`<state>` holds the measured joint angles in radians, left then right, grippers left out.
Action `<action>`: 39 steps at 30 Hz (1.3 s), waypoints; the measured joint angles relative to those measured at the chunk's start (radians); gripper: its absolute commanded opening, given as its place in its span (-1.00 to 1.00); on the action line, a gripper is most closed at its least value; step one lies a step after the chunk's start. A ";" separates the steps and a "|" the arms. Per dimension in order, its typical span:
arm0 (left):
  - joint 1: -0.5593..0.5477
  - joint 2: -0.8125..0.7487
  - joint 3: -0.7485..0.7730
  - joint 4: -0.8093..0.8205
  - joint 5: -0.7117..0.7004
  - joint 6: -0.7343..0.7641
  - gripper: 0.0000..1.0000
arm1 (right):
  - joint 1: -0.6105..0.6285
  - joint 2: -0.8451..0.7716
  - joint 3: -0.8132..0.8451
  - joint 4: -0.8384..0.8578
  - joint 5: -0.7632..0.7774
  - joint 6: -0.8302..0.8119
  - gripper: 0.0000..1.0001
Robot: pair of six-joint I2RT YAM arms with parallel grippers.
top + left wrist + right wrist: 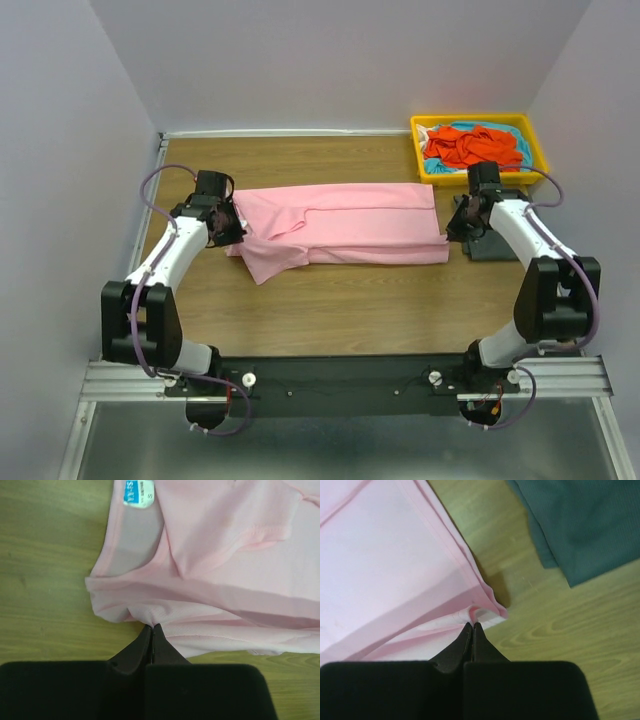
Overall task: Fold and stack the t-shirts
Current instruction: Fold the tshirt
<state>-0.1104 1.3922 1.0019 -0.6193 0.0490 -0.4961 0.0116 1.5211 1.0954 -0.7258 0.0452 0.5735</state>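
Observation:
The light pink t-shirt (345,230) lies folded lengthwise across the middle of the table. My left gripper (232,228) is shut on its left end, by the collar; in the left wrist view (151,626) the fingertips pinch the pink fabric (225,555) below the blue size label (139,493). My right gripper (456,232) is shut on the shirt's right corner; in the right wrist view (472,624) the tips pinch the folded pink edge (395,565). The dark grey t-shirt (497,243) lies folded under my right arm, also in the right wrist view (580,525). The orange-red (470,146) and turquoise (510,133) t-shirts lie crumpled in the tray.
The yellow plastic tray (535,140) stands at the back right corner. Purple-grey walls close in the table at the left, back and right. The black mounting rail (350,385) runs along the near edge.

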 measured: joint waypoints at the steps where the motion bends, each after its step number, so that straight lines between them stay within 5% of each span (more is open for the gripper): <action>1: 0.002 0.021 0.014 0.011 0.001 0.005 -1.00 | 0.000 0.026 0.022 0.003 0.001 -0.003 -0.99; 20: 0.007 0.330 0.163 0.104 0.012 0.063 -0.97 | 0.000 0.308 0.182 0.092 0.036 -0.044 -0.90; 24: 0.006 0.338 0.163 0.117 0.011 0.063 -0.46 | 0.000 0.347 0.195 0.108 0.036 -0.048 -0.75; 25: 0.007 0.340 0.163 0.121 0.010 0.064 -0.04 | 0.000 0.354 0.196 0.114 0.035 -0.051 -0.66; 27: 0.007 0.340 0.163 0.127 0.005 0.058 0.32 | 0.000 0.362 0.199 0.121 0.028 -0.056 -0.49; 39: -0.005 0.121 0.045 0.161 -0.084 0.026 0.62 | 0.026 0.281 0.217 0.141 -0.018 -0.104 0.17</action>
<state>-0.1154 1.5131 1.0466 -0.4583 -0.0353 -0.4702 0.0372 1.8019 1.3121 -0.5850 0.0277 0.4698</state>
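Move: The left gripper holds its corner of the raised near edge of the t-shirt; its laying-down spot is roughly 7 cm ahead, straight in line and 6 cm lower, with the neck label about 11 cm ahead, 1 cm left, and the folded far sleeve 6 cm ahead, 11 cm right. For the right gripper, holding the hem end, the spot is about 7 cm ahead, 1 cm right and 6 cm lower; the dark cloth's middle lies some 5 cm ahead, 13 cm right. Carry the pinched near edge forward over the t-shirt with both grippers together, about 7 cm, sinking some 5 cm towards the shirt as the forward travel slows. Open both there to let go, the left quickly and wide, the right more gradually to about half, then lift both clear by about 4 cm, the left drawing back slightly, the right drifting left. ##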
